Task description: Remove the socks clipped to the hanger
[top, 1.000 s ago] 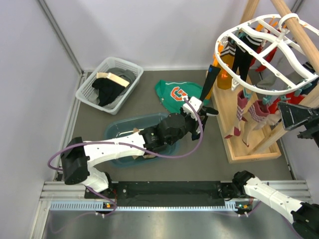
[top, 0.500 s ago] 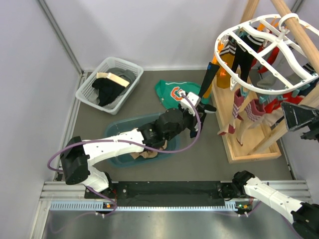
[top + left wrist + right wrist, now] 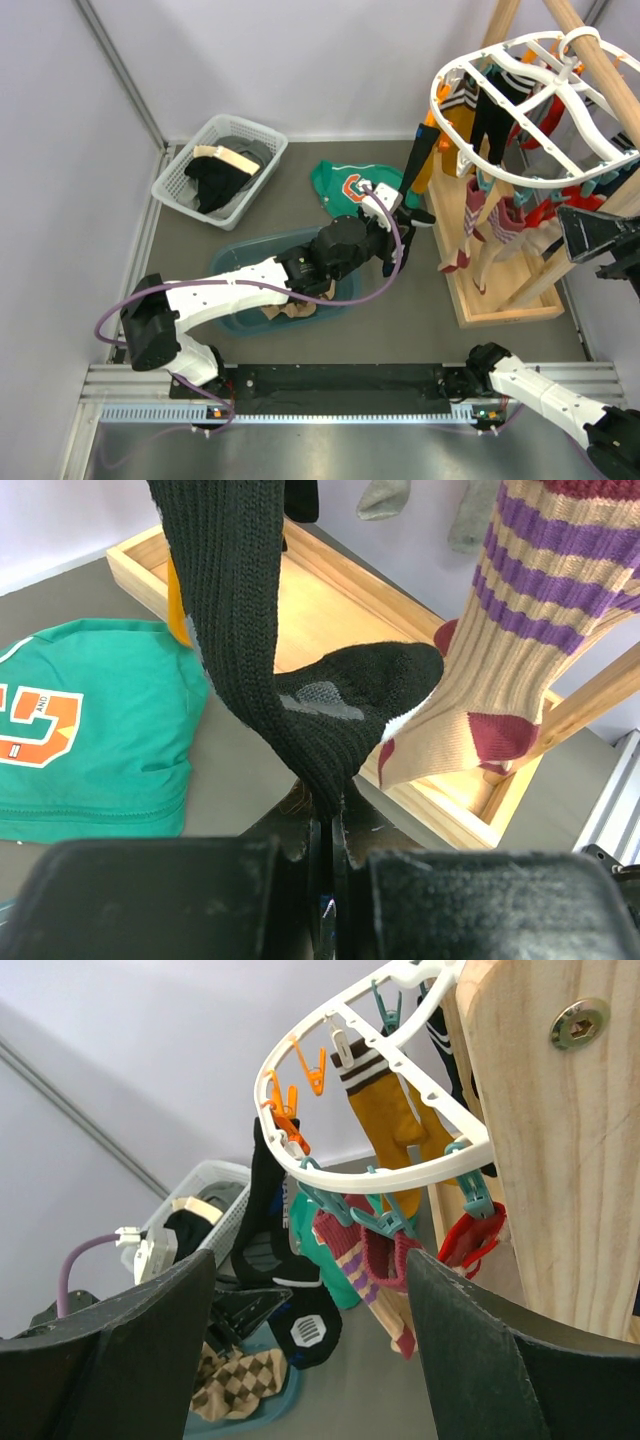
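Observation:
The white oval hanger [image 3: 520,95] hangs from the wooden pole stand at the right, with several socks clipped to it. My left gripper [image 3: 398,212] is shut on the heel of a long black sock [image 3: 417,165] whose top is still clipped to the hanger's left rim. In the left wrist view the black sock [image 3: 250,630] runs down into my closed jaws [image 3: 330,825], beside a tan, purple and maroon striped sock [image 3: 520,640]. My right gripper [image 3: 600,245] is open and empty, beside the hanger's near rim [image 3: 370,1165]. A mustard sock [image 3: 385,1110], maroon socks [image 3: 380,1250] and a red sock [image 3: 470,1240] hang there.
A blue tub [image 3: 232,262] under my left arm holds a tan argyle sock [image 3: 235,1380]. A white mesh basket [image 3: 178,190] of dark clothes stands at the back left. The green sweatshirt [image 3: 345,185] lies on the floor. The wooden stand's tray base [image 3: 500,305] and pole [image 3: 560,1140] are at the right.
My left gripper has hardly moved with the black sock's heel. The hanger and its maroon socks have swung slightly left. The right gripper has hardly moved.

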Robot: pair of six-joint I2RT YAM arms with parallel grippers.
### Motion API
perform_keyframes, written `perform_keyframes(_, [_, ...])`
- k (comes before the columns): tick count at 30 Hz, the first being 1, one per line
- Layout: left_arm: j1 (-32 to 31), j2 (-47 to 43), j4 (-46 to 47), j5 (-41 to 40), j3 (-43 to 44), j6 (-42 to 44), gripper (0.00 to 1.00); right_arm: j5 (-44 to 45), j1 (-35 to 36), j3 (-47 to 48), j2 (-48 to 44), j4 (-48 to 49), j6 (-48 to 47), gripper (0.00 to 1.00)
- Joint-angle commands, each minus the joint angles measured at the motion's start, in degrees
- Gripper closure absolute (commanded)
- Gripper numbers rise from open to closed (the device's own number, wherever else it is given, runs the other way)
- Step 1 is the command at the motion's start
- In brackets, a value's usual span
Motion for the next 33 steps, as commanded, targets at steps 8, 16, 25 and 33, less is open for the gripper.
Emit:
perform_keyframes(8, [-1.01, -1.49, 1.72, 2.31, 0.86, 0.09, 1.0, -1.12, 0.3, -1.03, 1.75, 0.08, -0.37, 0.24])
perform_keyframes(16, [-3.91, -1.31, 1.89, -0.33, 0.68, 1.5, 1.0, -1.21, 0.3, -2.52, 1.66, -0.1, 0.07, 0.24])
perform_keyframes(25, [-7.16, -0.61, 2.86, -2.79, 0.85, 2.38, 1.0, -1.91, 0.3, -2.26, 3.24, -1.24, -0.19, 0.24])
perform_keyframes(33, [-9.09, 0.53, 3.3, -3.41, 1.65, 2.91, 1.0, -1.56, 0.3, -3.13, 2.45, -1.5, -0.28, 0.24])
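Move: The left hand already grips the black sock near its foot; the orange clip holding its cuff is about 11 cm ahead of that hand, 3 cm right and 18 cm up. The striped socks hang some 11 cm to its right, level fore-and-aft and 5 cm higher. From the open right hand, the orange clip is roughly 20 cm ahead, 19 cm left and 2 cm lower; the nearer teal clip is 10 cm ahead, 11 cm left and 3 cm lower. Back towards the robot and somewhat right, level, the left hand draws the still clipped black sock about 6 cm, speeding up after a slow start, turning slightly clockwise and keeping its closed grip. Meanwhile the right hand, fingers staying wide open, sinks and eases forward-left some 4 cm in all towards the hanger's rim and orange clip, tipping slightly down. ##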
